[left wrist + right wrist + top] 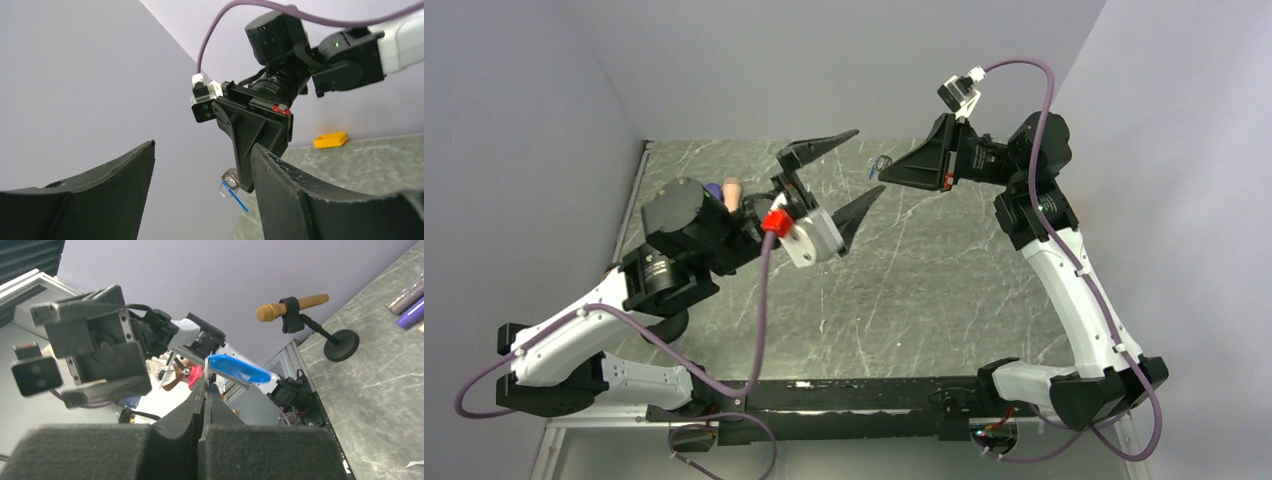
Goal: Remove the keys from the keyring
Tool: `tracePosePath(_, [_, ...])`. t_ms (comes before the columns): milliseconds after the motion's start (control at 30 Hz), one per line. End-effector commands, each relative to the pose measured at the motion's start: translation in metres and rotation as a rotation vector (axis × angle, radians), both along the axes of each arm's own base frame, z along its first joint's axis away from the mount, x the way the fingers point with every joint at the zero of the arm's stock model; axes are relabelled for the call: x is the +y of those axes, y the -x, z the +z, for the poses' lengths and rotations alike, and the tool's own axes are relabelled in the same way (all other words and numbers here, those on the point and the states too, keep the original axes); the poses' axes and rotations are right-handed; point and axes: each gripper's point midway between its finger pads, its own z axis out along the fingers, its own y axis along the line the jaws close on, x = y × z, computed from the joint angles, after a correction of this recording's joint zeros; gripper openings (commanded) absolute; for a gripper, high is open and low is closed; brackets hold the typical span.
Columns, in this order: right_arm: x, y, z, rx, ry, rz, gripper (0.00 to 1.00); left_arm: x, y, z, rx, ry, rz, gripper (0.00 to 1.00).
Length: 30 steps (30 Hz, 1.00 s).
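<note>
The keys [230,178] are a small silvery metal piece with a bright blue tag [235,369], held up in the air. A thin wire keyring [226,190] hangs through the metal head. My right gripper [206,384] is shut on the metal part, and the blue tag sticks out past its tips. In the top view the keys [879,165] are a tiny glint at the tip of the right gripper [883,177]. My left gripper [203,146] is open and faces the keys from a short way off. Nothing is between its fingers [835,141].
A peach cylinder [733,190] and a purple one [714,189] lie at the far left of the marble table [924,280]. A brown cylinder sits clamped on a small black stand [341,345]. A yellow tray [330,139] lies by the right wall. Grey walls close three sides.
</note>
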Motion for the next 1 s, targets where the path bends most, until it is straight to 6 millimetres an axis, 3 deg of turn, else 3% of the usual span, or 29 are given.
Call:
tracePosePath(0, [-0.007, 0.011, 0.024, -0.148, -0.022, -0.026, 0.00, 0.010, 0.004, 0.015, 0.227, 0.090, -0.111, 0.73])
tracePosePath(267, [-0.010, 0.020, 0.037, -0.274, -0.057, -0.049, 0.00, 0.026, -0.018, 0.032, 0.562, 0.203, -0.222, 0.61])
tracePosePath(533, [-0.020, 0.011, 0.052, -0.417, -0.087, -0.225, 0.00, 0.027, -0.026, 0.029, 0.917, 0.224, -0.416, 0.45])
tracePosePath(667, [-0.026, 0.004, 0.056, -0.485, -0.101, -0.319, 0.00, 0.026, -0.022, 0.024, 0.995, 0.225, -0.537, 0.45])
tracePosePath(800, [-0.029, 0.002, 0.061, -0.524, -0.128, -0.359, 0.00, 0.017, -0.018, 0.014, 1.075, 0.189, -0.635, 0.36])
tracePosePath(967, [-0.030, 0.003, 0.063, -0.550, -0.148, -0.363, 0.00, 0.011, -0.014, 0.010, 1.105, 0.188, -0.732, 0.34])
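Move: The empty left hand's aim, the keyring pinched in the right fingers, lies about 6 cm ahead, 3 cm to its right and 6 cm below. The blue tag hangs roughly 1 cm left of the ring, level with it in reach and slightly lower. From the right hand the keyring is about 1 cm ahead and 2 cm to the left, nearly level. Left hand swings 4 cm forward, rolling some 70 degrees, fingers narrowing; right raises the held keyring 5 cm. ##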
